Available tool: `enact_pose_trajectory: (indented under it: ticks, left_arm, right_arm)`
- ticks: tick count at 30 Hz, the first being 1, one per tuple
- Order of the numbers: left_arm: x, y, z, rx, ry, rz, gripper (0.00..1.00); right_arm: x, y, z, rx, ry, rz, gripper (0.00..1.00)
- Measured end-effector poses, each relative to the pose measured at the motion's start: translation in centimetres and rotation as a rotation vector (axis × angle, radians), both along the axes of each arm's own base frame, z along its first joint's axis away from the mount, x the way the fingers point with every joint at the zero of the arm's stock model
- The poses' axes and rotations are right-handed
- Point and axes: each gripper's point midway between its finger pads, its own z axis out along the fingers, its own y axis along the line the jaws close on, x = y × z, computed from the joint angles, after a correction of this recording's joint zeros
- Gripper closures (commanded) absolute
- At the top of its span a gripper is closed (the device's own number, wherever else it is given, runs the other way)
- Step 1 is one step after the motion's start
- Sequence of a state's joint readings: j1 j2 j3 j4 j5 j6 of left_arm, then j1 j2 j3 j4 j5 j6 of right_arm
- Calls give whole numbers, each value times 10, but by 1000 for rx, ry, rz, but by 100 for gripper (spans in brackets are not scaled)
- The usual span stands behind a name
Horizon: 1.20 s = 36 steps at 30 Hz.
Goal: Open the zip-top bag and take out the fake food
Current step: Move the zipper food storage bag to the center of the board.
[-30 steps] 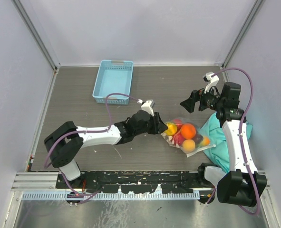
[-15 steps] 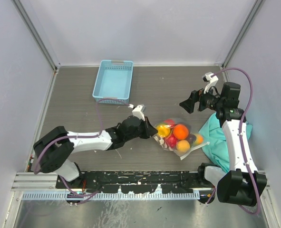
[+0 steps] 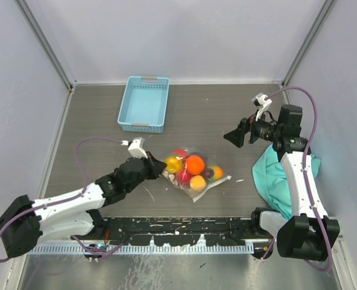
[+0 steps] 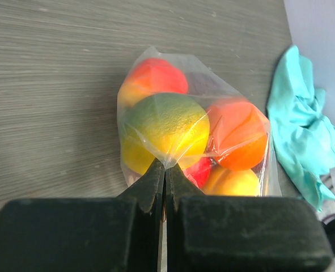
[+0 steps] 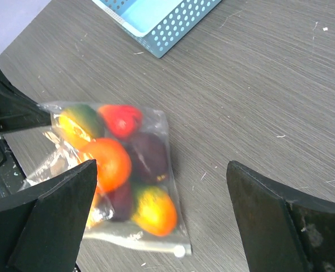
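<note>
The zip-top bag (image 3: pixel 197 185) lies flat on the table near its middle, with the fake food (image 3: pixel 195 164) packed inside: orange, red, yellow, green and dark purple pieces. My left gripper (image 3: pixel 160 166) is shut on the bag's left corner; in the left wrist view its fingertips (image 4: pixel 165 168) pinch the clear film of the bag (image 4: pixel 138 107) just in front of a yellow-green fruit (image 4: pixel 166 127). My right gripper (image 3: pixel 238 136) hangs open above the table, to the right of the bag and apart from it. In the right wrist view the bag (image 5: pixel 158 122) lies below the wide-open gripper (image 5: pixel 161 167), its zip strip (image 5: pixel 127 241) along the near edge.
A light blue basket (image 3: pixel 144 103) stands at the back left. A crumpled teal cloth (image 3: pixel 281 175) lies at the right, by the right arm, and shows in the left wrist view as well (image 4: pixel 303 136). Walls close off the table at the left, back and right.
The left gripper has shut on the bag's corner and pulled the bag left, off the teal cloth. The right gripper has stayed open and barely shifted.
</note>
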<state>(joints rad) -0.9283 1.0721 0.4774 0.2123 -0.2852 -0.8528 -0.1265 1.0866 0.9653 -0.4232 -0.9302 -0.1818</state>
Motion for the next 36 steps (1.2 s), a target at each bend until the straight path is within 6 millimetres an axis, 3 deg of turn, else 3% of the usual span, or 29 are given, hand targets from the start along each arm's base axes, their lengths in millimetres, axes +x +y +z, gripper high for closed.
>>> enact_pose_trajectory:
  ticks: [11,17,21,28,36]
  left_arm:
    - [0,95,-1,78,-3,268,100]
    - [-1,146,-18,195,69,424,97]
    - [-1,174,-19,293,118,518,74]
    - [2,216,0,474,175,680,32]
    - [-2,225,21,581,219,689,11]
  right_arm:
    - [-4,7,-2,6,0,44,0]
    - [-4,9,-10,8,19,54,0]
    - [-4,9,-12,9,27,56,0]
    - [-4,9,-14,9,30,57,0]
    - [-5,11,-14,9,31,61,0]
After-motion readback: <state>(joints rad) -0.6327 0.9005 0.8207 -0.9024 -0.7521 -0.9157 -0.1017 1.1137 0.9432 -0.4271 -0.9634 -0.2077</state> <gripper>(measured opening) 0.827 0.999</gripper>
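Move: My left hand already pinches the left corner of the zipper food storage bag. The filled middle of the bag lies about 11 cm to my right, 1 cm nearer me and a little below. The bare board spot for that corner is some 16 cm to my left, level in reach and about 5 cm down; the blue basket sits roughly 24 cm ahead and 6 cm left. From my right hand that spot is around 38 cm left, 6 cm back and 16 cm down. Keeping my pinch on the corner, I drag the bag left with my left hand, about 17 cm nearly level, sinking some 2 cm near the end of the drag. Then I open the fingers wide to let go and carry on another 5 cm left while rising about 4 cm, the fingers swinging counter-clockwise from forward-right to forward as the hand rolls its left side up. ##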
